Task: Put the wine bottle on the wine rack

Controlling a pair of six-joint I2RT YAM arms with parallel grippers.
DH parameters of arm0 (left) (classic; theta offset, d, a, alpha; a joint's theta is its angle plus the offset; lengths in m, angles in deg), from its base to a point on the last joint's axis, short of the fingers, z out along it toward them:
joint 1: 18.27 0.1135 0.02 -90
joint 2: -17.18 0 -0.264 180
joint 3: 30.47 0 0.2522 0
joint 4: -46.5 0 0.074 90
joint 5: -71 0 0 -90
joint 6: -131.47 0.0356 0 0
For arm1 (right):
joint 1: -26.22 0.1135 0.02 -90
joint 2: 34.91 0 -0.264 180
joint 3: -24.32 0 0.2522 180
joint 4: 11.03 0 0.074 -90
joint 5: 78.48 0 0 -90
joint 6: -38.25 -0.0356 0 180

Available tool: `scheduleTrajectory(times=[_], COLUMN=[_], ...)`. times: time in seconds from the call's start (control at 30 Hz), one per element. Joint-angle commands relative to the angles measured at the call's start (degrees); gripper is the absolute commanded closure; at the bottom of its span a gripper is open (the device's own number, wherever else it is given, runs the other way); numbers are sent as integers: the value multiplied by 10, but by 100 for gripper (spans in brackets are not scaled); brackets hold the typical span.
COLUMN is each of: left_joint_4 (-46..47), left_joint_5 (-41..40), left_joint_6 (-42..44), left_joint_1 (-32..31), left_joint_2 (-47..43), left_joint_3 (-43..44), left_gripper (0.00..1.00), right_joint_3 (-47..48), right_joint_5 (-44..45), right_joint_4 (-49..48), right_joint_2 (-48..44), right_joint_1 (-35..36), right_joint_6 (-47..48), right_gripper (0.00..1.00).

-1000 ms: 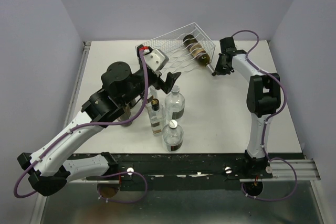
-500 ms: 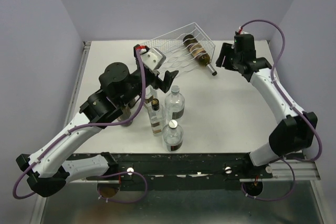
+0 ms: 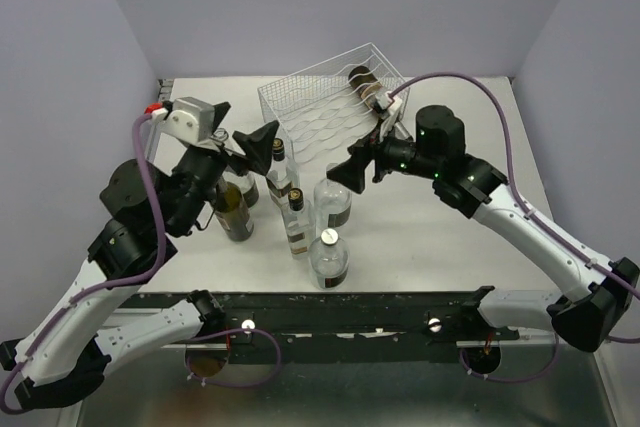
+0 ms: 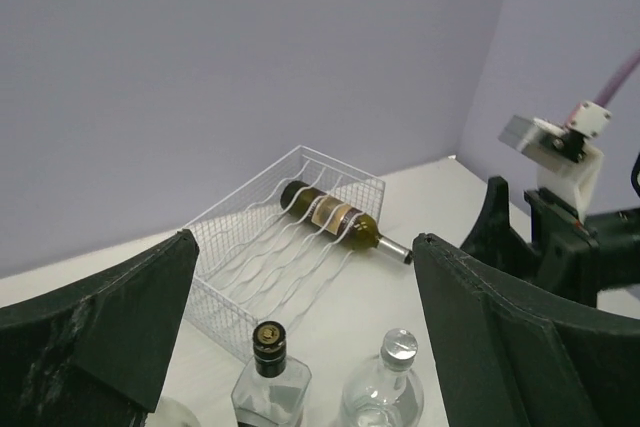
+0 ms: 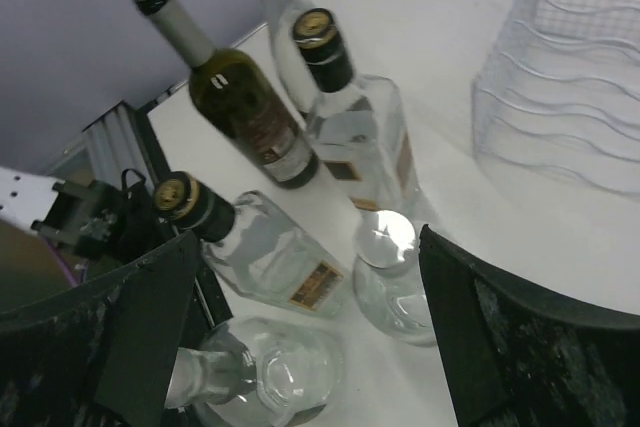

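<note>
The white wire wine rack (image 3: 322, 105) sits at the back of the table. A dark wine bottle (image 3: 366, 85) lies in its right end, and in the left wrist view this bottle (image 4: 332, 213) has its neck poking past the rack (image 4: 262, 247). A second dark wine bottle (image 3: 232, 213) stands at the left. My left gripper (image 3: 255, 145) is open beside the rack's left front corner, holding nothing. My right gripper (image 3: 352, 165) is open over the standing bottles, also empty. The right wrist view shows that standing wine bottle (image 5: 240, 97).
Clear glass bottles stand in a cluster between the arms: two square ones (image 3: 280, 173) (image 3: 296, 225) and two round ones (image 3: 333, 199) (image 3: 328, 259). The right wrist looks down on them (image 5: 390, 277). The black rail (image 3: 360, 307) runs along the near edge.
My right gripper has opened and swung from the right of the racked bottle's neck to the middle, above the standing bottles. My left arm has pulled back to the left.
</note>
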Motion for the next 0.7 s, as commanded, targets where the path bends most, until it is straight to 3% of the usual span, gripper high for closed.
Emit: scheduleTrajectory(times=[0.0, 0.4, 0.5, 0.57, 0.67], left_joint_4=[15, 34, 34, 34, 38], left_joint_5=[-65, -71, -71, -75, -82], left_joint_6=[-12, 6, 9, 10, 13], left_joint_1=[-2, -2, -2, -2, -2], left_joint_2=[-36, -71, -74, -76, -83], left_joint_3=[-33, -58, -61, -63, -67], left_gripper=[1, 1, 1, 1, 1], right_joint_3=[6, 29, 30, 29, 20], right_joint_5=[-11, 125, 148, 153, 164], right_joint_4=[-55, -71, -80, -88, -111], right_joint_2=[19, 102, 122, 134, 145], right_joint_1=[74, 205, 213, 220, 233], right_joint_6=[56, 146, 140, 139, 134], right_gripper=[2, 3, 11, 25, 33])
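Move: About 6 cm back and 13 cm left of the right hand, its middle roughly 16 cm lower, stands the black-capped square bottle. From it, a clear round bottle is 9 cm right and 6 cm farther out; the front round bottle is 8 cm right and 8 cm nearer the base; the second square bottle is 5 cm left and 13 cm out. From the left hand, the aimed-at bottle is roughly 5 cm ahead, 8 cm right and 32 cm below. Swinging left about 11 cm, the empty right hand also draws back some 5 cm and, after a level start, sinks about 6 cm to the capped neck of the square bottle. Its wrist turns counter-clockwise some 15 degrees as the fingertips dip, and the wide-open fingers start closing around the neck at the end, still well apart. The left hand eases about 4 cm left, open. ##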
